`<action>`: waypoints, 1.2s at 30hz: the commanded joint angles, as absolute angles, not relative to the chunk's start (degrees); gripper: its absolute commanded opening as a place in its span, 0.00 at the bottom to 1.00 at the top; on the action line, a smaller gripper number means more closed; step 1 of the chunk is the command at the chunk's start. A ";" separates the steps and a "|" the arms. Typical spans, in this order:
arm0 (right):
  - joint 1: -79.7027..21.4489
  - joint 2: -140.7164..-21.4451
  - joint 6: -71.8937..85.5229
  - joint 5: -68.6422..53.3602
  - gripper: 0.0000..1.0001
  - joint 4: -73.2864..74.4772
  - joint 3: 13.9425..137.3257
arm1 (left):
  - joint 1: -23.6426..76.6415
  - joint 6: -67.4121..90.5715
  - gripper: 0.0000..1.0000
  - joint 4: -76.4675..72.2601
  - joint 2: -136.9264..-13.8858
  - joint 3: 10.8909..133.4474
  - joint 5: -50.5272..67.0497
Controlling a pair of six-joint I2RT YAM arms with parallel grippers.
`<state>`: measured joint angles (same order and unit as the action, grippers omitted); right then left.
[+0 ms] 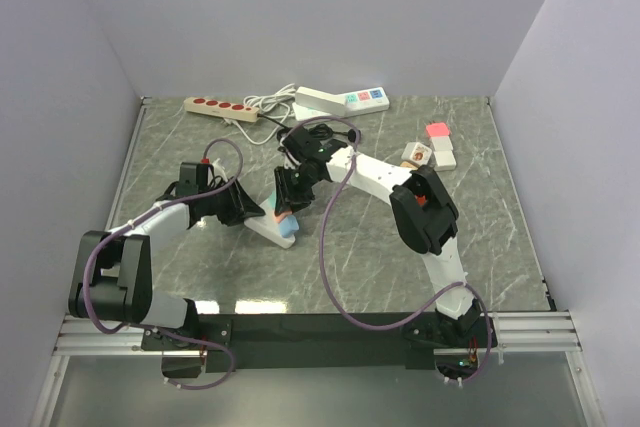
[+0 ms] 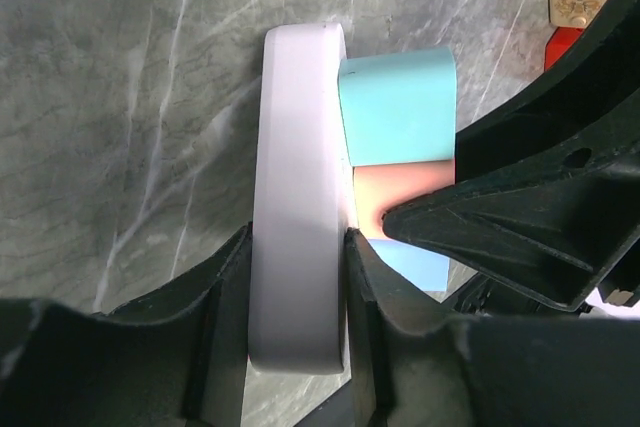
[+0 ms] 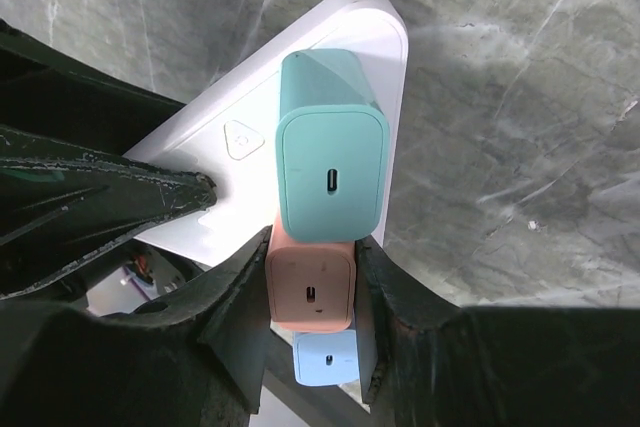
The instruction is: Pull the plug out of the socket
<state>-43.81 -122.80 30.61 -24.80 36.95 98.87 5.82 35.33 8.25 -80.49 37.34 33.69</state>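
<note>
A white socket strip (image 1: 262,230) lies tilted at the table's middle, and my left gripper (image 2: 298,277) is shut on its long edge (image 2: 300,177), a finger pressed against each side. Three plugs stand in a row in the strip (image 3: 350,37): teal (image 3: 330,162), pink (image 3: 310,292), pale blue (image 3: 325,359). My right gripper (image 3: 312,272) comes from above and is shut on the pink plug, its fingers flat against both sides. The pink plug (image 2: 385,197) is still seated in the strip. One right finger (image 2: 520,217) crosses the left wrist view.
At the back wall lie a beige strip with red sockets (image 1: 222,106), a white strip with coloured switches (image 1: 343,100) and tangled white and black cords (image 1: 272,105). Small adapters (image 1: 437,145) sit at the right. Walls close in on three sides.
</note>
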 commanded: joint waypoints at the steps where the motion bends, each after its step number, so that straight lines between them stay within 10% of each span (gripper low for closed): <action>1: -41.58 -117.34 31.91 -30.58 0.00 33.66 99.59 | 6.42 32.26 0.01 11.42 -81.56 38.76 30.24; 16: -28.21 -104.76 32.25 -38.50 0.00 29.71 86.40 | 6.15 32.96 0.01 13.36 -80.33 38.58 26.10; 36: -9.93 -104.14 35.33 -9.15 0.00 31.02 77.87 | 6.15 35.24 0.01 10.99 -79.63 39.73 30.32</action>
<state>-9.65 -101.56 36.12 -11.94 31.00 75.31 6.33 35.42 12.23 -79.29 39.35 30.15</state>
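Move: The right fingers already grip the middle, pink plug in the white socket. The socket's centre lies about 4 cm left, 2 cm back and 4 cm lower. The teal plug is some 4 cm ahead and 2 cm left, the blue plug 4 cm back and 1 cm right. The beige cube, beside which the plug goes, is about 10 cm ahead, 33 cm right and a little lower. From the left hand, the pink plug is roughly 7 cm right and 1 cm ahead. Pinching the pink plug throughout, the right hand pulls it out of the white socket, slowly at first, then quickly to the right, up and forward. It checks briefly some 9 cm up, then sweeps right and down towards the beige cube, about 30 cm away in all, turning roughly 45 degrees clockwise. The left hand keeps its grip on the socket, nearly still. ##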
